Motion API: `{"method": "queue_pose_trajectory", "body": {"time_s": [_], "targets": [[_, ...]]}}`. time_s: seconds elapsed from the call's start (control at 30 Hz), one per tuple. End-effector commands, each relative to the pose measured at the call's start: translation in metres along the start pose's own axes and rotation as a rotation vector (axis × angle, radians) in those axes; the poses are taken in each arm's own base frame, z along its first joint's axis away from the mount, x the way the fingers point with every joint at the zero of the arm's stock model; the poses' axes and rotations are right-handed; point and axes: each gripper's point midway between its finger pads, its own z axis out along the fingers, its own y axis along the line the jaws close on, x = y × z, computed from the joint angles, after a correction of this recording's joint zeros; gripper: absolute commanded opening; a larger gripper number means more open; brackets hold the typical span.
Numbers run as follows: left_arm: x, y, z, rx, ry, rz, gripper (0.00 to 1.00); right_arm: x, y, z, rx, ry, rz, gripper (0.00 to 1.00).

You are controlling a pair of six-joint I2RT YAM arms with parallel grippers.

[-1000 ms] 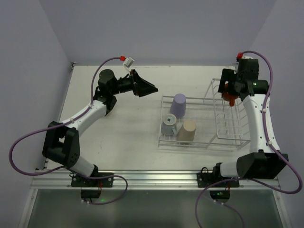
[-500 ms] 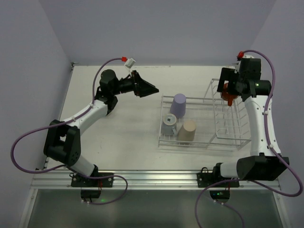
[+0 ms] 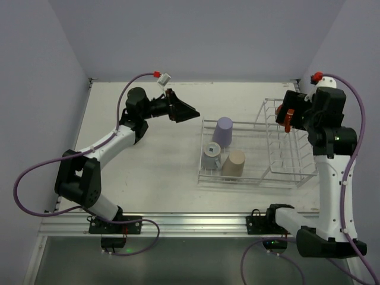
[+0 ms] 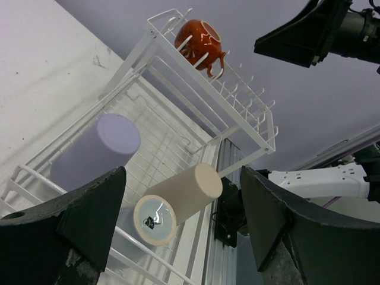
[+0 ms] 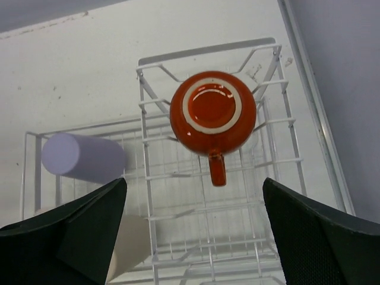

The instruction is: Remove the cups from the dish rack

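The white dish rack (image 3: 291,172) holds all the cups. A lavender tumbler (image 3: 224,130), a beige tumbler (image 3: 234,163) and a short blue-grey cup (image 3: 212,156) stand upside down in its low tray. The orange-red mug (image 5: 212,113) sits bottom-up on top of the tall basket section, handle towards the near side. My right gripper (image 3: 286,116) hovers open above the mug (image 3: 289,120), not touching it. My left gripper (image 3: 185,111) hangs open left of the tray, aimed at the tumblers (image 4: 190,189), well clear of them.
The rack (image 4: 237,113) fills the right half of the white table (image 3: 148,154). Purple walls close in the back and both sides. A metal rail (image 3: 196,222) runs along the near edge by the arm bases.
The right arm has lifted and drawn back to the right, away from the mug, and its jaws have stayed open. The mug stays on the rack. The left arm has hardly moved.
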Motion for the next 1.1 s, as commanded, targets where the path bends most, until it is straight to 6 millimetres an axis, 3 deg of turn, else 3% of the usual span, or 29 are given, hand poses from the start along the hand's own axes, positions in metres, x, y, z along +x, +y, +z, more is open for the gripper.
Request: {"method": "queue_pose_trajectory", "body": {"time_s": [0.0, 0.07, 0.13, 0.17, 0.3, 0.57, 1.07], "targets": [[-0.004, -0.014, 0.002, 0.032, -0.011, 0.042, 0.82, 0.035, 0.006, 0.003, -0.044, 0.104, -0.006, 0.97], [-0.004, -0.016, 0.002, 0.033, -0.012, 0.043, 0.82, 0.044, -0.002, 0.007, -0.007, 0.102, -0.01, 0.71], [-0.004, -0.018, 0.002, 0.033, -0.012, 0.044, 0.82, 0.054, -0.009, 0.014, 0.028, 0.114, -0.016, 0.52], [-0.004, -0.019, 0.002, 0.034, -0.013, 0.047, 0.82, 0.056, -0.011, 0.015, 0.041, 0.118, -0.018, 0.5], [-0.005, -0.021, 0.002, 0.033, -0.011, 0.052, 0.82, 0.063, -0.025, 0.023, 0.114, 0.133, -0.037, 0.54], [-0.004, -0.018, 0.005, 0.03, -0.005, 0.053, 0.82, 0.055, -0.025, 0.033, 0.125, 0.15, -0.055, 0.54], [-0.004, -0.016, 0.007, 0.037, 0.003, 0.058, 0.82, 0.049, -0.025, 0.047, 0.12, 0.12, -0.094, 0.42]]}}
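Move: The red cup, upside down on the rack's upper tier with its handle pointing back at the robot, lies about 6 cm ahead of the right hand, 2 cm to its right and 9 cm below. In the lower tier, both some 27 cm below that hand, are the lavender cup, 21 cm left and 8 cm ahead, and the beige cup, 17 cm left and 7 cm back. From the left hand, the red cup is about 37 cm right, 2 cm ahead and 5 cm lower. Having just come up and back off the red cup, the right hand sinks about 8 cm towards the near side of the cup, easing back some 2 cm on the way and then creeping forward again as it drifts slightly right, and its fingers tip down by roughly 10 degrees. The wide-open fingers narrow to a bit under half open, early in the descent for the most part, so that the tips end up either side of the line of the handle, with no grip on it yet to be seen. ##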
